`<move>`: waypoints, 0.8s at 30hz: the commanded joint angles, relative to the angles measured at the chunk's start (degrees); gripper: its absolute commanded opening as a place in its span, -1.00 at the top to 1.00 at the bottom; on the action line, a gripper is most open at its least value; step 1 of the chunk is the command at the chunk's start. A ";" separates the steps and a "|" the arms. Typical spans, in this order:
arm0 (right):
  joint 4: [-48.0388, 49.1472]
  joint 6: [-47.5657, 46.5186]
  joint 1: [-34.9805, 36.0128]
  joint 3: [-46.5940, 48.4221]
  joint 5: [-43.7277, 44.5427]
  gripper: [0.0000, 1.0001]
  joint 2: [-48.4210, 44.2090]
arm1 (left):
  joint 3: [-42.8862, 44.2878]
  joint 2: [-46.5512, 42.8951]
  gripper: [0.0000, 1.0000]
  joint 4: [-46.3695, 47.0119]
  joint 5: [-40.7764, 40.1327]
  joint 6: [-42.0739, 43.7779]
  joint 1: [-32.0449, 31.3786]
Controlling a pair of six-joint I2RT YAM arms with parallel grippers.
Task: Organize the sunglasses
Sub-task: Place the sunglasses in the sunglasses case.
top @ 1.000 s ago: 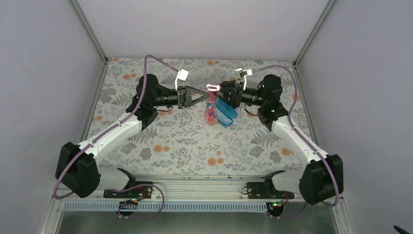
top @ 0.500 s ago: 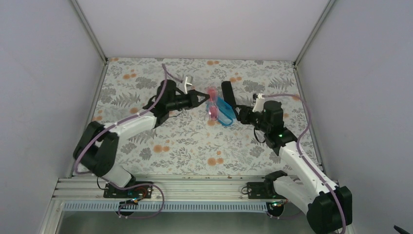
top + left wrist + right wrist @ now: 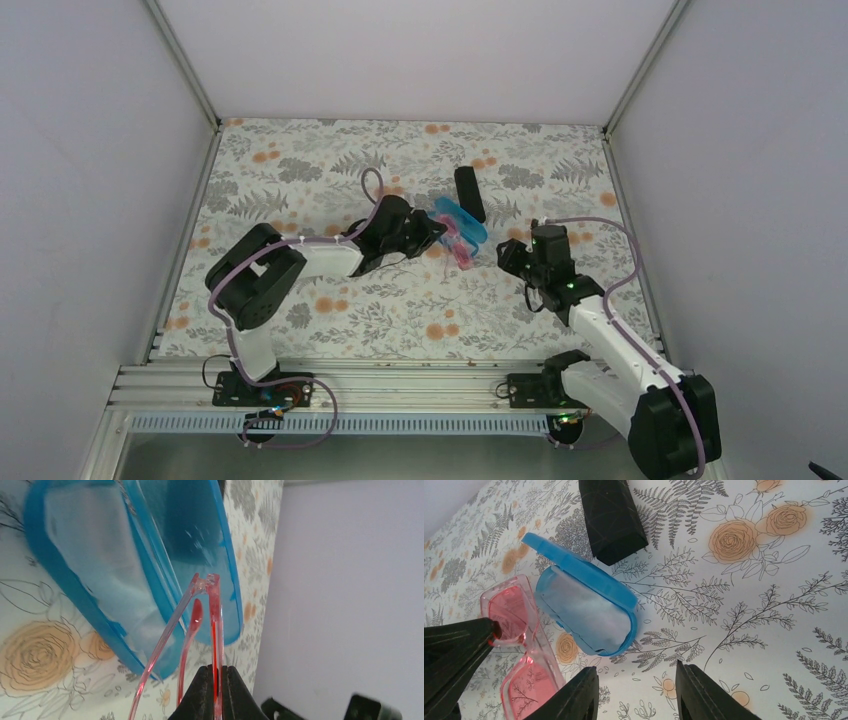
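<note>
The sunglasses (image 3: 459,253), pink-red with tinted lenses, hang just off the near side of the open blue case (image 3: 464,221). My left gripper (image 3: 428,233) is shut on them. In the left wrist view its jaws (image 3: 216,685) pinch the thin red frame (image 3: 215,615) in front of the blue case (image 3: 200,530). In the right wrist view the sunglasses (image 3: 514,617) sit left of the case (image 3: 574,565), which has a light cloth (image 3: 586,612) inside. My right gripper (image 3: 636,695) is open and empty, back from the case, at centre right (image 3: 510,256).
A black oblong case (image 3: 469,192) lies just beyond the blue one, also at the top of the right wrist view (image 3: 611,515). The floral table cover (image 3: 350,300) is walled at the back and both sides.
The left arm has swung toward the near side and lowered the sunglasses beside the blue case. The right gripper has drawn back to the near right, uncovering the black case, and its jaws have narrowed.
</note>
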 commanded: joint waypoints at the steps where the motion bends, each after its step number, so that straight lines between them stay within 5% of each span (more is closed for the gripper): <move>1: -0.14 1.43 -0.73 -0.67 2.40 0.17 -1.81 | 3.43 0.47 0.96 -0.05 -9.91 -7.26 -0.21; 24: -0.31 1.59 -0.79 -2.12 2.79 0.19 -2.98 | 9.75 9.15 0.95 3.69 -15.14 -15.53 -1.31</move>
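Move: The sunglasses are already in the left hand, gripped by one end, and their free lens hangs back and to the right. The open sunglasses case, with a cloth in its near half, lies about 4 cm to this hand's right, level with it or 1 cm ahead, and some 8 cm below. The black box stands beyond the case, roughly 7 cm ahead and 6 cm right. From the idle right hand, the case lies some 10 cm left, 5 cm ahead and 8 cm below. The sunglasses are carried forward over the open case by the left hand, about 5 cm in all. On the way the hand lifts 2 to 3 cm and sinks back to its first height, while the wrist turns nearly 20 degrees counter-clockwise, swinging the free lens rightwards over the cloth-lined half. The fingers keep their hold throughout. ##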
